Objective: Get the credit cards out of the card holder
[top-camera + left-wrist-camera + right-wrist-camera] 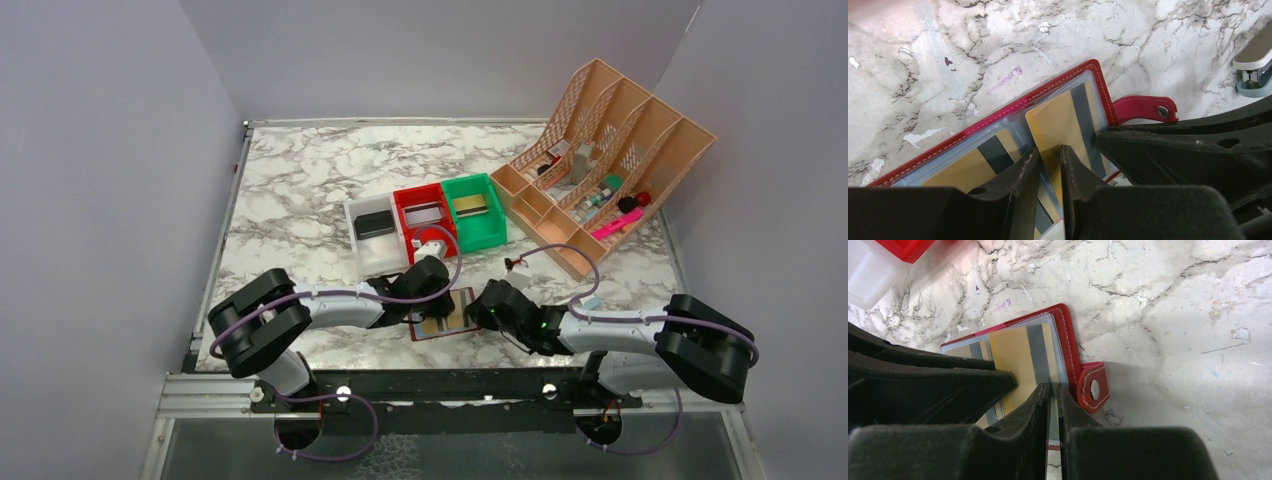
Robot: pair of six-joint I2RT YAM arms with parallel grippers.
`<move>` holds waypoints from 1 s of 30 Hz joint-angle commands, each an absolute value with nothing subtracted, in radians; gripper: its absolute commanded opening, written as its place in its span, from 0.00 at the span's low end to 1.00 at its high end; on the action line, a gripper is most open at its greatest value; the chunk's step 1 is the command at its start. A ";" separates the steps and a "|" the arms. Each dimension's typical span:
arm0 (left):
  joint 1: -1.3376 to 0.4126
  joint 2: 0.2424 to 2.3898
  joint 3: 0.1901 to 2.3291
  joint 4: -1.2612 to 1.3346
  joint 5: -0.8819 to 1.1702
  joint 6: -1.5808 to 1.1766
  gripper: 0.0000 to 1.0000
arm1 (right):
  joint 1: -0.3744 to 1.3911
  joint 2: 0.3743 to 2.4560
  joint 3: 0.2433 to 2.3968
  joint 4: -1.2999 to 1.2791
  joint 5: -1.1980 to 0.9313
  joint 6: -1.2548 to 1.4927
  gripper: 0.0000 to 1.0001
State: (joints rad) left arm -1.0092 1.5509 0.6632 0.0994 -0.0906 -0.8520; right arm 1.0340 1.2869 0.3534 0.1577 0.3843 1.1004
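Note:
The card holder (pixel 447 322) lies open near the table's front edge, dark red with a light-blue pocketed face (pixel 1063 80) (pixel 1068 340). One gold credit card (pixel 1058 120) (pixel 1010 355) shows in its right pocket and another (pixel 958 172) in the left pocket. My left gripper (pixel 432 300) (pixel 1050 150) has its tips down on the right gold card at the pocket edge. Its jaws stand a narrow gap apart, and a pinch is not clear. My right gripper (pixel 480 312) (pixel 1054 386) is shut on the holder's right edge beside the snap tab (pixel 1093 387).
Behind the holder stand a white bin (pixel 362 250) with a black card, a red bin (pixel 408 200) and a green bin (pixel 492 228). An orange desk organizer (pixel 600 170) sits at the back right. A small white-and-teal stapler (pixel 1255 65) lies right of the holder.

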 commanded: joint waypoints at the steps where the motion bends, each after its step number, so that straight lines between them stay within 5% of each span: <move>1: -1.037 1.538 0.636 0.115 0.043 -0.861 0.24 | 1.032 1.390 0.305 0.034 0.341 1.104 0.16; 18: -1.037 1.512 0.580 0.184 0.065 -0.895 0.20 | 1.032 1.414 0.313 0.054 0.330 1.100 0.16; 26: -1.037 1.499 0.554 0.232 0.065 -0.913 0.00 | 1.032 1.414 0.313 0.057 0.326 1.097 0.16; 30: -1.037 1.491 0.551 0.231 0.065 -0.912 0.00 | 1.032 1.407 0.309 0.054 0.328 1.100 0.16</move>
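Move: The gold card in the card holder's right-hand pocket has its near edge right between my left fingertips. Its middle is about 3 cm to their right, level fore-and-aft, and barely 1 cm below. The other gold card, in the left pocket, lies about 4 cm to their left and 2 cm back. The red tray is some 19 cm ahead and 3 cm left. From my right hand, the gold card's middle is about 2 cm left, level fore-and-aft and 1 cm below. I shut my left fingers from a small gap onto the left edge of the gold card near the holder's fold, pinching it while that hand eases about 1 cm back and slightly left, staying low and tilting its left side down a few degrees. My right fingers keep their narrow grip on the holder's right edge and hardly shift. ##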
